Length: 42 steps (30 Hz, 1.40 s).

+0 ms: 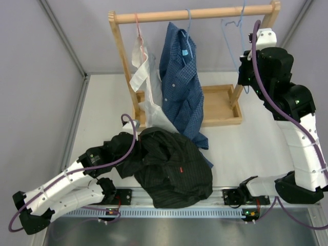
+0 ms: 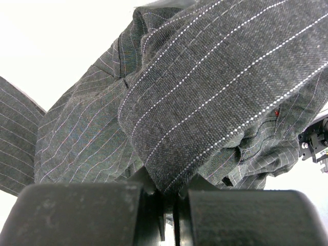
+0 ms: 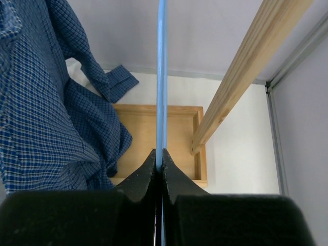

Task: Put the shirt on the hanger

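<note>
The black pinstriped shirt (image 1: 171, 169) lies crumpled on the table near the front edge, a small red tag showing on it. My left gripper (image 1: 122, 142) sits at the shirt's left edge. In the left wrist view it (image 2: 169, 197) is shut on a fold of the shirt (image 2: 205, 66). The light-blue hanger (image 1: 237, 43) hangs from the right end of the rack rod. My right gripper (image 1: 245, 69) is raised beside it. The right wrist view shows this gripper (image 3: 160, 166) shut on the hanger's thin blue wire (image 3: 162, 77).
A wooden rack (image 1: 195, 14) stands at the back with a wooden tray (image 1: 220, 105) at its base. A blue checked shirt (image 1: 179, 77) and a white garment (image 1: 146, 77) hang on it, left of the hanger. The rack's right post (image 3: 246, 77) runs just right of my right fingers.
</note>
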Available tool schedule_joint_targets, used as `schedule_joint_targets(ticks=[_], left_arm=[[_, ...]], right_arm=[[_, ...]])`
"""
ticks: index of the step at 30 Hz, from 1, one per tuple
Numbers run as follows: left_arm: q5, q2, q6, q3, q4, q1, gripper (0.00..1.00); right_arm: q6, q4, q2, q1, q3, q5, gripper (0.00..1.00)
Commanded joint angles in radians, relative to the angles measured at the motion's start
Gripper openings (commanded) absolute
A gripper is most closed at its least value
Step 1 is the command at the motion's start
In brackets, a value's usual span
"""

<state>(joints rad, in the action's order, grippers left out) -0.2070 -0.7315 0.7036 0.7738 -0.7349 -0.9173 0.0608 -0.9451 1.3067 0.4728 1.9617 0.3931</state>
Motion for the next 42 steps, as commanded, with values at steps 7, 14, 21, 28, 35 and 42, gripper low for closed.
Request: schedule_joint_targets(ticks=[7, 14, 21, 28, 35, 42], left_arm=[[-0.029, 0.006, -0.016, 0.033, -0.012, -0.002, 0.00], [-0.058, 0.021, 0.007, 0.044, -0.037, -0.002, 0.00], [-0.111, 0.020, 0.028, 0.079, -0.089, -0.002, 0.00], [-0.114, 0.015, 0.028, 0.107, -0.095, -0.002, 0.00], [-0.089, 0.012, 0.033, 0.148, -0.110, -0.002, 0.00], [-0.107, -0.034, 0.082, 0.245, -0.169, -0.002, 0.00]], right_arm=[[-0.035, 0.117, -0.012, -0.020, 0.066, -0.105, 0.00], [0.022, 0.019, -0.122, -0.020, 0.006, -0.204, 0.00], [0.054, -0.073, -0.426, -0.022, -0.248, -0.358, 0.00], [0.007, -0.121, -0.652, -0.020, -0.311, -0.750, 0.00], [-0.012, -0.193, -0.738, -0.007, -0.360, -0.905, 0.00], [0.007, -0.130, -0.722, 0.001, -0.614, -1.062, 0.00]])
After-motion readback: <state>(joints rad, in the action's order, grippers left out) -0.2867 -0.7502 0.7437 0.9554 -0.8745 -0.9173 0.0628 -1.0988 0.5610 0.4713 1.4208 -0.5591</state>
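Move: Black shirt: its spread-out middle lies about 21 cm back, 28 cm to the left and some 43 cm below the right hand, which already holds the blue hanger by one end. The blue checked shirt hangs about 22 cm left and 4 cm farther out; the rack's right post stands roughly 10 cm ahead, 6 cm right. From the left hand, already pinching the black shirt, its middle is about 5 cm back, 10 cm right and 15 cm down. Drawing the hanger off the rack's rod, the right hand keeps its pinch, rises about 2 cm, then sweeps back some 26 cm, its wrist turning about 50 degrees counter-clockwise. It ends by sinking and easing left towards the black shirt. The left hand keeps its grip and lifts its pinched cloth about 5 cm, mostly late on. ##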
